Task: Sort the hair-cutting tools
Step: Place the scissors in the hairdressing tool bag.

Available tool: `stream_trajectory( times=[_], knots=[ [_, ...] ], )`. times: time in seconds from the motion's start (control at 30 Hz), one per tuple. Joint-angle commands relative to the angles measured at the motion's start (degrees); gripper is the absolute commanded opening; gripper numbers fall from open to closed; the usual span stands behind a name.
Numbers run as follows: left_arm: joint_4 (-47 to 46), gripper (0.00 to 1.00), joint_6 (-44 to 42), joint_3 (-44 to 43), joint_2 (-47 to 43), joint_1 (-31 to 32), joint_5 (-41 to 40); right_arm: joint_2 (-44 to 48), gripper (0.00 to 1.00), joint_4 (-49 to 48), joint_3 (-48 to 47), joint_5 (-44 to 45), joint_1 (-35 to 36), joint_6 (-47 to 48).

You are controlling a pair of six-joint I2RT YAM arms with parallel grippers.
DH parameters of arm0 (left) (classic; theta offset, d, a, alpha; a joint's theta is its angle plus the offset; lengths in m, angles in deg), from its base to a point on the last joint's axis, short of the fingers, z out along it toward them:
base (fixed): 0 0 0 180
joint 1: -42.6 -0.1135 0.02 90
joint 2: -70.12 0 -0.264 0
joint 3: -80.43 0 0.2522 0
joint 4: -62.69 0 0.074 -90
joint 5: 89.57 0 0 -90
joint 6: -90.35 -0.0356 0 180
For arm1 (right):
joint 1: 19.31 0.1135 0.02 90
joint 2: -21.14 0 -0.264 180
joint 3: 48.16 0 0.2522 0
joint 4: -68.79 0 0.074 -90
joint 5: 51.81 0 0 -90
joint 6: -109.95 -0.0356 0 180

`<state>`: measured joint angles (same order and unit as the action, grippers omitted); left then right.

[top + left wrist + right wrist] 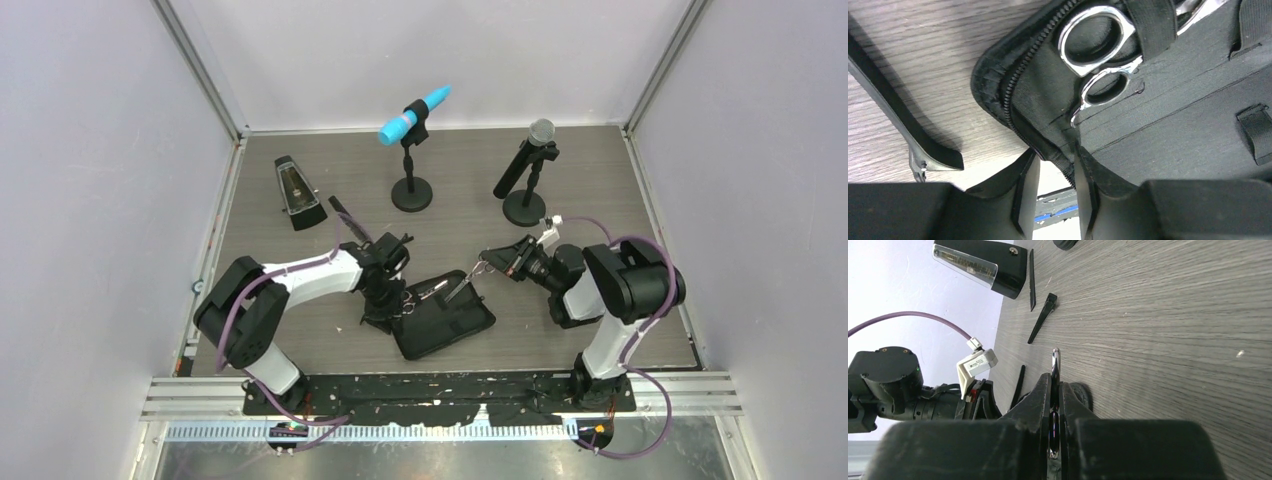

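Observation:
The black zip case (450,318) lies open at mid-table. One silver scissors (1098,42) sits in it with its shanks under an elastic strap. My left gripper (1055,152) straddles the case's zip edge (1013,105) at the left corner, one finger inside and one outside, closing on it. My right gripper (1055,377) is shut on the second silver scissors (1055,357), held with its blades over the case (476,272). The black comb (1031,280) and one black hair clip (1043,317) lie near the metronome. A second clip (898,120) lies beside the case.
The black metronome (297,190) stands at the back left. A blue microphone on a stand (412,120) and a black microphone on a stand (527,165) stand at the back. Walls close in the table on three sides.

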<state>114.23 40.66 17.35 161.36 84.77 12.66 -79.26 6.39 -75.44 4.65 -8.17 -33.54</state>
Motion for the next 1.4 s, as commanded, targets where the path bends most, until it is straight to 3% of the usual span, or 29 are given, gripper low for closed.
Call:
stream_trajectory(
  times=[0.0,0.23,0.5,0.57,0.7,0.83,1.0,1.2,1.37],
  knots=[
    [-9.7,0.31,2.2,3.0,1.1,-1.1,2.7,-4.9,0.05,-14.1,1.4,-1.7,0.3,-5.4],
    [-13.0,0.16,4.1,4.2,0.8,-1.1,3.8,-6.8,0.05,-16.7,3.0,1.8,4.3,-5.1],
    [-14.3,0.15,5.1,5.2,-1.0,-1.1,3.0,-8.4,0.15,-16.7,3.8,7.4,11.1,-4.8],
    [-14.3,0.15,5.3,5.3,-1.6,-1.1,2.7,-8.4,0.21,-16.7,4.5,7.5,11.3,-4.8],
    [-14.4,0.14,5.6,6.2,-3.0,-1.2,2.1,-6.2,0.44,-16.7,7.6,8.6,10.8,-2.6],
    [-14.3,0.14,5.4,6.4,-3.3,-1.7,1.9,-4.4,0.59,-16.6,10.9,9.1,8.7,-1.6],
    [-13.2,0.12,4.8,5.9,-3.8,-1.7,0.9,-0.2,0.65,-13.3,13.3,10.0,6.2,0.4],
    [-11.4,0.02,4.0,5.0,-4.3,-1.7,-1.2,10.2,0.70,0.7,15.6,13.5,5.8,4.0],
    [-10.4,0.00,3.1,3.1,-3.9,-1.8,-2.4,26.7,0.72,28.8,11.9,18.5,5.8,12.4]
  ],
)
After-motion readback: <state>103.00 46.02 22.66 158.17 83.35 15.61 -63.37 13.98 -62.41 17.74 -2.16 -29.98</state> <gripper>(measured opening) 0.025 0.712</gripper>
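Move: Seen from the right gripper, already gripping the scissors by their handles with the blades reaching over the bag, the tool bag's middle is about 9 cm back, 8 cm left and 6 cm below. The silver scissors already in the bag lie some 5 cm back and 12 cm left. From the left gripper, straddling the bag's left edge, the bag's middle is about 9 cm right and 3 cm ahead; a black hair clip lies 5 cm left and 5 cm ahead. Lower the right gripper and slide it left, then draw it back about 5 cm and down towards the bag, opening wide to let go of the scissors at the bag's far right part; with the fingers still widening, ease it right about 4 cm and up a little. Meanwhile close the left fingers on the bag's left edge and shift that hand about 2 cm right and slightly forward. ##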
